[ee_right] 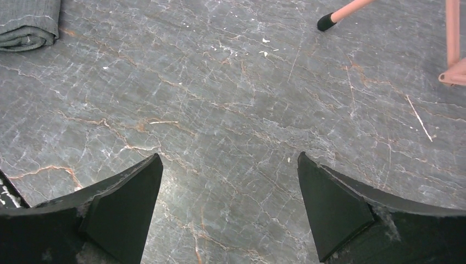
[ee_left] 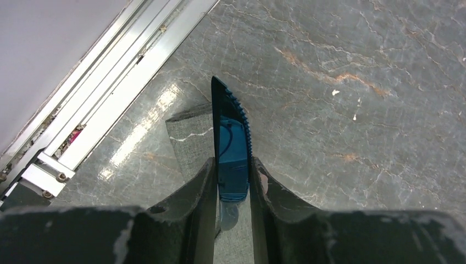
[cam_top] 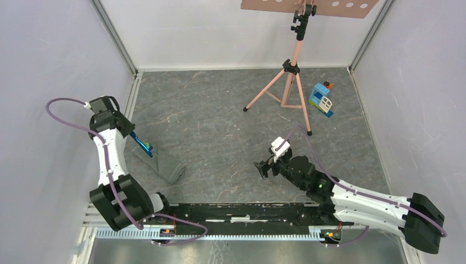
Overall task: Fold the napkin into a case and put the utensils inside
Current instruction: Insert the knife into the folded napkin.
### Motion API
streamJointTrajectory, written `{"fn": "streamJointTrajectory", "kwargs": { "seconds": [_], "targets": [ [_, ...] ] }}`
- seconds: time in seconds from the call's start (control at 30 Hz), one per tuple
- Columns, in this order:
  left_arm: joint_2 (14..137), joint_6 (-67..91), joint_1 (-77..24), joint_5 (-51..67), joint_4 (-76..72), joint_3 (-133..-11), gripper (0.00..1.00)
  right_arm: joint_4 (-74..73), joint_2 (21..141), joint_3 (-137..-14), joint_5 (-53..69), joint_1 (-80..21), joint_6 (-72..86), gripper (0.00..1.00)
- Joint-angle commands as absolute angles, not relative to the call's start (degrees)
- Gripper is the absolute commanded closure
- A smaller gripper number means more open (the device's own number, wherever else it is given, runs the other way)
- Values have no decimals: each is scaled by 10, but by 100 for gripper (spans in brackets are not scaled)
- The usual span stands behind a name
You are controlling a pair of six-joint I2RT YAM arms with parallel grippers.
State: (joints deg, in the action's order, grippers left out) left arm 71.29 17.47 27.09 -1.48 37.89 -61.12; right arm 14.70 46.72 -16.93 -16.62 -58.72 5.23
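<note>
The dark grey napkin (cam_top: 166,165) lies folded into a long strip on the floor near the left wall. Its rolled end (ee_right: 27,25) shows at the top left of the right wrist view. My left gripper (cam_top: 134,137) hovers over the napkin's far end, shut on a blue serrated utensil (ee_left: 232,144) that points forward past the fingertips. Grey cloth (ee_left: 189,142) lies directly under the blade. In the top view the utensil (cam_top: 144,146) slants down toward the napkin. My right gripper (cam_top: 263,166) hangs wide open over bare floor in the middle, with nothing between its fingers (ee_right: 132,192).
A pink tripod (cam_top: 292,82) stands at the back centre, one foot (ee_right: 327,21) ahead of the right gripper. A blue-and-white toy block house (cam_top: 321,99) sits at the back right. An aluminium rail (ee_left: 110,82) runs along the left wall beside the napkin.
</note>
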Motion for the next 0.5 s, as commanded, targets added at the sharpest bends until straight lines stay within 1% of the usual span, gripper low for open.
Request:
{"fn": "streamJointTrajectory", "kwargs": {
  "seconds": [0.0, 0.27, 0.47],
  "targets": [
    [746, 196, 279, -32, 339, -621, 98, 175, 445, -158, -212, -605, 32, 2],
    [801, 224, 284, -58, 360, -619, 98, 186, 448, -152, -244, -630, 36, 2],
    [825, 233, 288, -45, 349, -606, 98, 189, 453, -151, -248, -630, 36, 2]
  ]
}}
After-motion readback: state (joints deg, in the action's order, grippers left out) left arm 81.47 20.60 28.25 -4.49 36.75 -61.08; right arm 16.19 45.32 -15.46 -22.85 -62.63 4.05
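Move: The left hand grips the knife above the folded napkin, whose middle lies roughly 6 cm back, 5 cm to the right and 15 cm below. The fork's colourful head, at the napkin's far-left part, is almost under that hand, perhaps 1 cm ahead and 1 cm right, 15 cm down. From the empty, open right hand the napkin's middle is about 45 cm to the left, 5 cm farther out and 12 cm lower. Downward, the left hand brings the knife some 5 cm towards the folded napkin, easing a little to the left as it sinks. The wrist tips the fingers about 10 degrees more steeply down with a slight counter-clockwise turn, while the fingers keep their grip on the knife. ##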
